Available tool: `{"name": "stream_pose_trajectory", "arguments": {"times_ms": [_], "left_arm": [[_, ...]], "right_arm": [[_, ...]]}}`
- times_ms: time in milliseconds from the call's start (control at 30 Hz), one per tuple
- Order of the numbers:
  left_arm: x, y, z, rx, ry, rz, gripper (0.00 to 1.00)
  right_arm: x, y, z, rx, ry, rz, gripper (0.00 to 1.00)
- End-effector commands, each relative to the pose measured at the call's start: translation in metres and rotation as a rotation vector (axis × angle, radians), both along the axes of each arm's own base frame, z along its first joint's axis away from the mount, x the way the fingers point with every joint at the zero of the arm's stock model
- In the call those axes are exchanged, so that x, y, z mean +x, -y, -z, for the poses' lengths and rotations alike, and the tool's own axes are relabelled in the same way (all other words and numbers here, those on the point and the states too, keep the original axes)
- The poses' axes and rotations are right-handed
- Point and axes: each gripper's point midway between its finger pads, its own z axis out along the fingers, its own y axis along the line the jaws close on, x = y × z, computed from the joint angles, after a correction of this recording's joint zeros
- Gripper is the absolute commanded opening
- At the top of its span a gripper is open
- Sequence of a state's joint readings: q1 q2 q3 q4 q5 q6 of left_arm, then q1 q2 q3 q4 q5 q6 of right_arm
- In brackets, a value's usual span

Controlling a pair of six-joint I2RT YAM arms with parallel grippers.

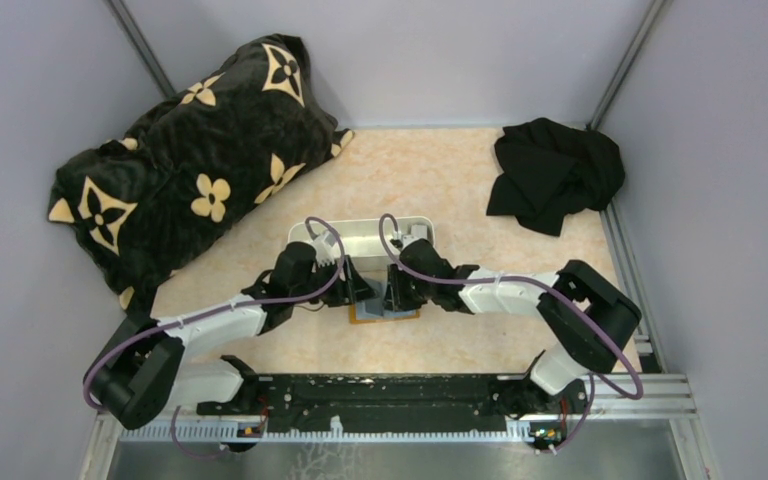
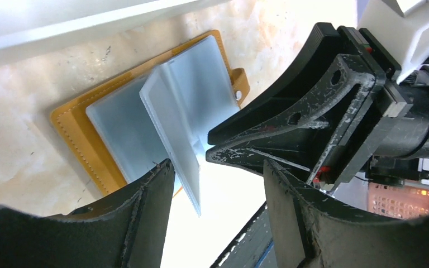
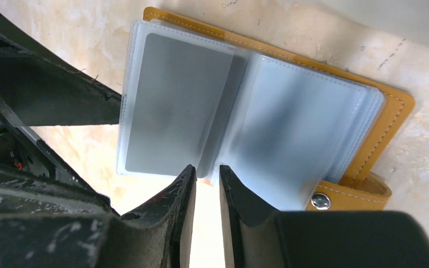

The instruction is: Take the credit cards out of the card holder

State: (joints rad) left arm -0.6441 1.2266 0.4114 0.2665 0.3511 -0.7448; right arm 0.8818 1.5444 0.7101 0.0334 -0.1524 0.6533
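The orange-tan card holder lies open on the table, its grey-blue plastic sleeves fanned out. A grey credit card sits inside a raised sleeve page that stands up off the holder. My left gripper is open, and the lower edge of that page hangs between its fingers, close to the left one and not clamped. My right gripper is narrowly open with its tips at the sleeves' fold, and nothing shows in the gap. Both grippers meet over the holder.
A long white tray stands just behind the holder. A black blanket with gold flowers fills the back left and a black cloth lies at the back right. The arms' mounting rail runs along the near edge.
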Motion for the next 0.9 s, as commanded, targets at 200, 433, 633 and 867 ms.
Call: {"name": "stream_pose_trajectory", "arguments": {"times_ms": [200, 433, 633, 867], "left_arm": [[0.011, 0.018, -0.031, -0.102, 0.057, 0.031, 0.66], [0.013, 0.024, -0.03, -0.116, 0.04, 0.041, 0.67], [0.016, 0.027, -0.027, -0.116, 0.032, 0.043, 0.67], [0.017, 0.027, -0.027, -0.11, 0.033, 0.04, 0.68]], "right_arm": [[0.015, -0.002, -0.031, 0.018, 0.085, 0.034, 0.25], [0.019, -0.002, -0.06, 0.06, 0.139, 0.027, 0.38], [0.019, -0.007, -0.07, 0.075, 0.151, -0.01, 0.45], [0.017, -0.021, -0.077, 0.121, 0.141, -0.061, 0.49]]}}
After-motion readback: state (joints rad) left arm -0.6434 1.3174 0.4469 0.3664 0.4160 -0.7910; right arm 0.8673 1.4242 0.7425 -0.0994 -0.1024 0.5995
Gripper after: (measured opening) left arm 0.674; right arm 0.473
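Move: The raised clear sleeve with its grey card stands about 1 cm right and 1 cm back of the left hand, roughly 5 cm lower; the right hand has it some 3 cm to its left, 1 cm ahead and 1 cm below. The open card holder's middle is about 3 cm right, 2 cm back and 7 cm below the left hand. From the right hand the card stack in the white tray is some 13 cm ahead and 6 cm to the right. Upward, some 3 cm, and about 1.5 cm to the right, the right hand draws off from the card holder, sliding right first and then rising, while its nearly shut fingers open to about half. The left hand eases about 2 cm right towards the holder, rising about 1.5 cm and sinking half of that back, fingers still wide open beside the raised sleeve. ##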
